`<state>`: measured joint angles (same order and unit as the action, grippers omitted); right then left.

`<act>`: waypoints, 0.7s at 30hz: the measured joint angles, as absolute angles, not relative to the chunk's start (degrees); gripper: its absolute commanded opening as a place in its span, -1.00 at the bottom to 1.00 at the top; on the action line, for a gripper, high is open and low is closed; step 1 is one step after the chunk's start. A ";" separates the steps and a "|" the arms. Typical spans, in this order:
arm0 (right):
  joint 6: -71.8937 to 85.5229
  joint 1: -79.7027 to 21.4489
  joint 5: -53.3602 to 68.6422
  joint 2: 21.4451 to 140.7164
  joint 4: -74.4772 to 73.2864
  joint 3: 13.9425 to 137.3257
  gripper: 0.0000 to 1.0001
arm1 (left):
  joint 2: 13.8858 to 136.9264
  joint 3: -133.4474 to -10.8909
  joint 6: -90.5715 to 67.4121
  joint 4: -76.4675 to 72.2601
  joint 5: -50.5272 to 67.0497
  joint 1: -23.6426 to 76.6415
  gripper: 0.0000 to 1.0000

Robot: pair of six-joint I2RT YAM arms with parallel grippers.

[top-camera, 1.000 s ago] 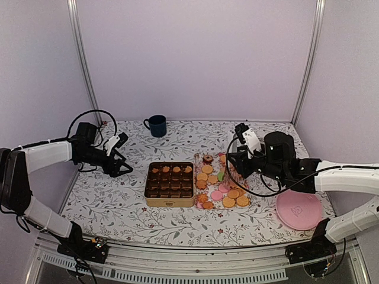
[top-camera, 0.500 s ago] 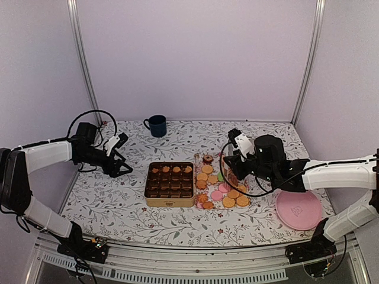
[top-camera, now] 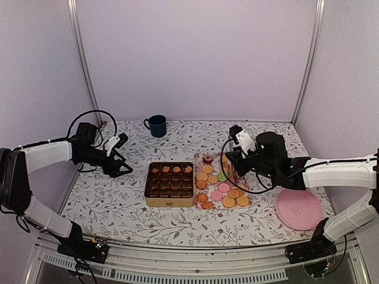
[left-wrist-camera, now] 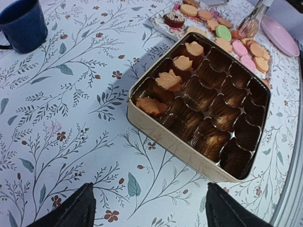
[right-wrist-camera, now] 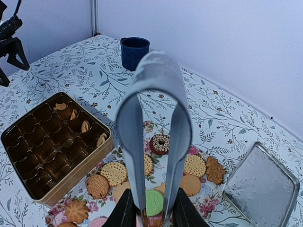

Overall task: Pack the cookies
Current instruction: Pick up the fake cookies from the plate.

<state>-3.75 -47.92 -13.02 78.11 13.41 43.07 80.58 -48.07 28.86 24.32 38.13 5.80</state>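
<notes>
Cookies (top-camera: 222,184), mostly golden with some pink and green, lie on a flowered tray (top-camera: 198,158) right of a gold tin (top-camera: 146,190). Several cookies (left-wrist-camera: 169,80) sit in the tin's back cups. My right gripper (right-wrist-camera: 150,213) is shut on grey tongs (right-wrist-camera: 154,94), which point down over the tray above a green cookie (right-wrist-camera: 154,202). Something brown shows between the tong tips at the frame's bottom edge; whether it is pinched I cannot tell. My left gripper (left-wrist-camera: 149,213) hangs open over the cloth, left of the tin (left-wrist-camera: 165,137), with nothing in it.
A dark blue mug (top-camera: 157,125) stands at the back. A pink plate (top-camera: 299,210) lies front right. A silver tin lid (right-wrist-camera: 262,189) rests right of the tray. A chocolate doughnut cookie (right-wrist-camera: 160,143) sits at the tray's far end.
My right arm has shifted left over the tray with the tongs, and the tong arms have been squeezed closer together. The left arm has not moved.
</notes>
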 measured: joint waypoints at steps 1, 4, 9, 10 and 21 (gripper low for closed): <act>-3.97 -47.92 -12.99 78.11 13.23 43.42 -1.00 | 80.58 -48.07 28.86 24.32 38.15 5.80 0.61; -4.75 -47.92 -12.84 78.11 12.97 44.80 -1.00 | 80.58 -48.07 28.86 24.34 38.15 5.80 0.61; -5.63 -47.88 -11.38 78.06 12.43 48.12 -1.00 | 80.58 -48.07 28.86 24.34 38.15 5.80 0.61; -5.65 -47.88 -10.76 78.04 12.25 48.88 -1.00 | 80.58 -48.07 28.86 24.34 38.15 5.80 0.61; -3.42 -51.99 -1.41 85.69 15.00 66.46 -1.00 | 80.58 -48.07 28.86 24.29 38.04 5.80 0.60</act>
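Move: The tongs in my right hand already pinch a leaf-shaped cookie, about 5 cm ahead of the hand point and 16 below. The box it goes to lies some 24 cm to my right hand's left, about 2 farther out and 15 below. The green cookie is roughly 4 cm left of the pinched one, level in reach; the chocolate ring cookie stands some 12 farther out and 9 left of it. From my left hand the box is about 17 cm right, 1 ahead, 9 below. I lift the leaf-shaped cookie off the plate with my right hand, keeping the tongs squeezed on it. I climb slowly at first, then faster, some 14 cm in all, and late in the rise swing about 10 cm left towards the box's side, turning the wrist counter-clockwise and tilting its left side up, each by some 15 degrees. ##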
